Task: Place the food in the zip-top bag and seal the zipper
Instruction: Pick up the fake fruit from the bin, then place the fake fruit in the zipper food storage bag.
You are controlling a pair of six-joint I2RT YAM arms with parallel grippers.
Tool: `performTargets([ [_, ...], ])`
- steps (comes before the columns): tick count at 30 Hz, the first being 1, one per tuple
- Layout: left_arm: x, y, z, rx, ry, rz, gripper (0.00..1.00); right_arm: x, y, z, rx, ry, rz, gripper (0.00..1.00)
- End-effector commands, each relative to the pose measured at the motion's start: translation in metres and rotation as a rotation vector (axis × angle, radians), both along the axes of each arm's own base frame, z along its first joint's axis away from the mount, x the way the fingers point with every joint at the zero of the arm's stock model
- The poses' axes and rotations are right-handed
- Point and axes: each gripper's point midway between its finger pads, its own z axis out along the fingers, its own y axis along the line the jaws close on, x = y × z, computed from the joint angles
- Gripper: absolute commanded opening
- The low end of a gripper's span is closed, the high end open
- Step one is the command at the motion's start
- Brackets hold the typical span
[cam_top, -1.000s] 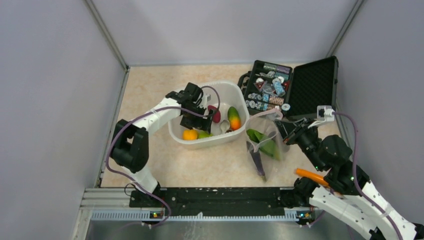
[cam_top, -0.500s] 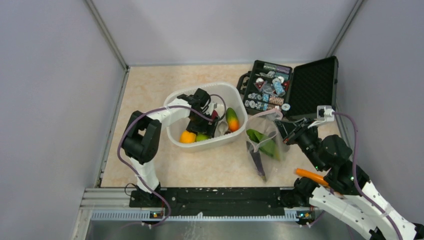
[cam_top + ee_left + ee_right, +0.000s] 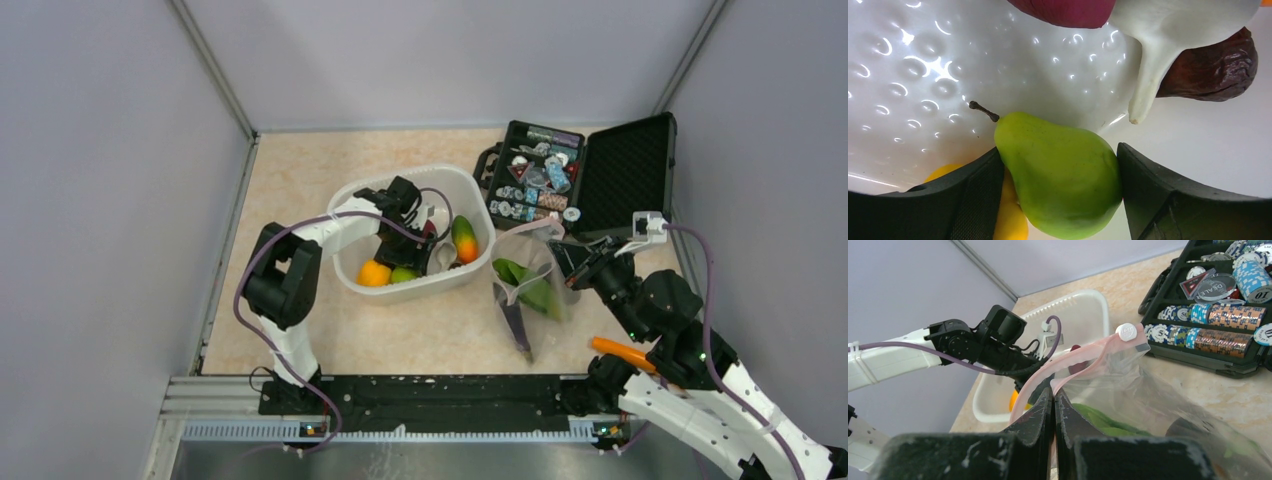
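Observation:
In the white tub (image 3: 441, 171), my left gripper (image 3: 1058, 150) is shut on a green pear (image 3: 1063, 185), one black finger against each side. A yellow-orange fruit (image 3: 1009, 216) lies beside it; a whitish piece (image 3: 1158, 45), a dark brown piece (image 3: 1215, 67) and a dark red piece (image 3: 1063, 10) lie farther in. From above, the left gripper (image 3: 410, 250) is low in the tub next to an orange-green fruit (image 3: 464, 238). The clear zip-top bag (image 3: 535, 290) holds a green leafy piece (image 3: 1098, 417). My right gripper (image 3: 1054, 392) is shut on its pink zipper (image 3: 1073, 362), keeping the mouth up.
An open black case (image 3: 540, 180) of chips lies behind the bag, its lid (image 3: 625, 170) raised to the right. An orange object (image 3: 620, 352) rests by the right arm. Grey walls close in the table on three sides.
My left gripper has gone down and right into the tub, and its jaws have narrowed onto the green pear. The right gripper and the bag have not moved.

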Motion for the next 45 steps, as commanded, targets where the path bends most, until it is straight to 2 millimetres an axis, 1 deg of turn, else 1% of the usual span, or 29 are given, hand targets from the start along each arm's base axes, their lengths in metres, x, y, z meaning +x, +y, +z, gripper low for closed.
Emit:
performTargets([
  [1, 0.009, -0.005, 0.036, -0.052, -0.099, -0.001, 0.22, 0.001, 0.0, 0.015, 0.047, -0.037, -0.007, 0.0],
  [8, 0.026, -0.011, 0.087, -0.142, -0.274, 0.025, 0.21, 0.001, -0.002, 0.015, 0.05, -0.035, -0.013, 0.0],
  [18, 0.035, -0.013, 0.119, -0.222, -0.425, 0.068, 0.19, 0.001, -0.001, 0.016, 0.053, -0.037, -0.009, 0.0],
  [23, 0.038, -0.016, 0.148, -0.3, -0.525, 0.086, 0.19, 0.001, 0.0, 0.015, 0.05, -0.035, -0.007, 0.0],
  [27, 0.037, -0.017, 0.17, -0.362, -0.6, 0.096, 0.19, 0.003, 0.003, 0.014, 0.045, -0.033, 0.0, 0.0],
  [31, 0.035, -0.017, 0.187, -0.411, -0.66, 0.108, 0.19, 0.003, 0.006, 0.015, 0.044, -0.036, 0.01, 0.0],
  [33, 0.027, -0.028, 0.197, -0.491, -0.669, 0.041, 0.22, 0.004, 0.008, 0.014, 0.042, -0.033, 0.016, 0.0],
  [36, 0.011, -0.047, 0.215, -0.626, -0.651, -0.042, 0.21, 0.005, 0.013, 0.012, 0.037, -0.028, 0.031, 0.0],
  [40, -0.013, -0.074, 0.257, -0.822, -0.681, -0.138, 0.21, 0.008, 0.022, 0.008, 0.035, -0.017, 0.05, 0.0],
  [43, -0.029, -0.087, 0.288, -0.93, -0.735, -0.188, 0.21, 0.009, 0.027, 0.006, 0.043, -0.015, 0.065, 0.0],
  [45, -0.04, -0.094, 0.306, -0.988, -0.765, -0.224, 0.22, 0.01, 0.03, 0.005, 0.046, -0.01, 0.074, 0.0],
])
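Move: The pear is already between the left fingers on the bin floor; the open mouth of the zip-top bag lies about 20 cm to that hand's right, 6 cm back and some 26 cm higher. The orange sits 5 cm left of the pear and level with it, the white mushroom 8 cm right and 3 ahead, the green-orange fruit 12 cm right and 7 ahead. From the right hand, the bag mouth is about 5 cm left, 2 ahead, roughly level. The pear goes up out of the bin in the left hand's unchanged grip, about 23 cm in all, first nearly straight up with a slight forward drift, then also right and a little back towards the bag mouth, while the wrist swings the fingers from pointing down to forward and right, some 55 degrees. Late on, the right hand, still pinching the bag's rim, eases about 2 cm left towards it. ##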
